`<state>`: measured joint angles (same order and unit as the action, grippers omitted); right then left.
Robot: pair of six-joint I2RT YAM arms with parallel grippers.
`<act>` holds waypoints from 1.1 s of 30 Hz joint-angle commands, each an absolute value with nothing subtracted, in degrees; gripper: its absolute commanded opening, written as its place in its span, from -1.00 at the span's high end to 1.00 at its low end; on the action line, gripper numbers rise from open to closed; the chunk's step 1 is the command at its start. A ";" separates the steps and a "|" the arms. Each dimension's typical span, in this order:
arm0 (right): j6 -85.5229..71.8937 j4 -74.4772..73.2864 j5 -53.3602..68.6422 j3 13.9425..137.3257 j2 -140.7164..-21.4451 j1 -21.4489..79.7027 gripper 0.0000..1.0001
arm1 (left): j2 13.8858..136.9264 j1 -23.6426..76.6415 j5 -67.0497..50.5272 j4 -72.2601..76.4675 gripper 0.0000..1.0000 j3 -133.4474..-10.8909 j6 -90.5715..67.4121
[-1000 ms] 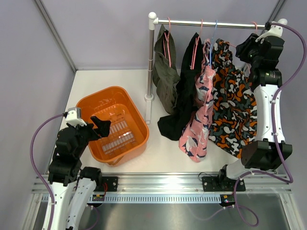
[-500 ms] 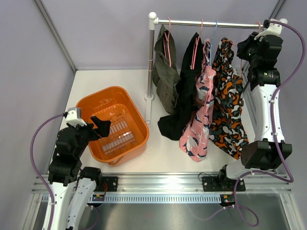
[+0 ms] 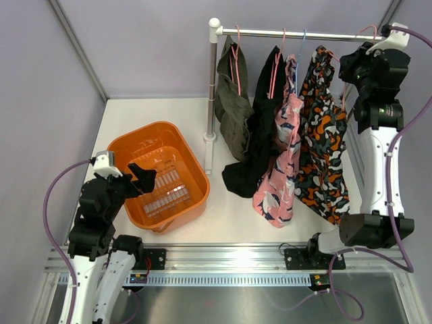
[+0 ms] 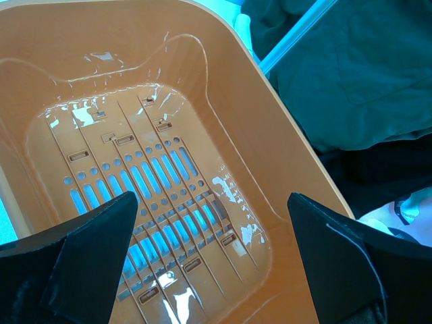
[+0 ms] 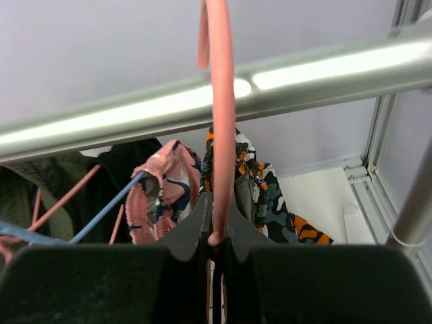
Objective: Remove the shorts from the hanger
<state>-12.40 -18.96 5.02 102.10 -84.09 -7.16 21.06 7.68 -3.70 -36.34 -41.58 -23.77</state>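
Three shorts hang from a metal rail [image 3: 297,32]: olive [image 3: 233,111], black [image 3: 253,148] and pink patterned [image 3: 280,169]. My right gripper [image 3: 351,57] is at the rail's right end, shut on the pink hanger [image 5: 219,121] that carries the camouflage shorts [image 5: 250,175]. In the right wrist view the hanger's hook rises in front of the rail [image 5: 324,71], pinched at my right gripper [image 5: 216,236]. My left gripper [image 3: 142,177] stands open over the orange basket [image 3: 135,145], nothing between its fingers [image 4: 81,263].
The rail's white post [image 3: 212,81] stands just right of the basket. The left wrist view shows the slotted basket floor [image 4: 270,148] with olive cloth [image 4: 364,74] beyond. A blue hanger [image 5: 101,212] holds the pink shorts [image 5: 162,182]. Grey walls close the back and sides.
My right gripper closed on the pink hanger and rose slightly to the right. The camouflage shorts swung and now hang narrower. The left arm has not moved.
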 commanded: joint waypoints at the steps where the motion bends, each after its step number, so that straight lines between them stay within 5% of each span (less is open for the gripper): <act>1: -12.66 -15.12 4.57 105.03 -78.58 -6.86 1.00 | 21.88 7.91 -5.27 -33.92 -0.98 -41.40 -22.76; 8: -15.03 -22.57 4.92 103.72 -74.28 -6.86 1.00 | 22.24 7.91 -5.27 -33.93 -0.98 -41.40 -22.68; 18: -18.63 -30.13 5.36 84.29 -44.14 -6.59 1.00 | 24.78 8.26 -10.36 -32.61 -0.98 -41.66 -21.27; 25: -18.72 -32.25 8.17 93.74 -34.63 -6.68 1.00 | 27.33 8.53 -15.11 -31.64 -0.98 -42.01 -20.13; 33: -23.19 -32.61 17.39 115.98 -44.20 -6.59 1.00 | 27.68 8.53 -16.26 -31.73 -0.98 -42.36 -19.69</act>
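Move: The right hand already grips the pink hanger below its hook; the camo shorts clipped to it hang with their middle some 25 cm below the hand, about 3 cm back and 4 cm to the left. The nearest stretch of rail runs about 5 cm straight ahead and 6 cm up; the pink shorts hang about 16 cm left, 5 cm back and 25 cm down. From the left hand the camo shorts are roughly 20 cm ahead, 55 cm right and level in height. Still pinching the pink hanger under its hook, the right hand draws the camo shorts away from the rail: first up and back together, then a long, fast pull back of about 40 cm in all, dipping slightly before it climbs to end some 18 cm higher, fingers tilting up nearly 40 degrees. The open left hand drifts about 3 cm right over the basket, turning slightly clockwise. ##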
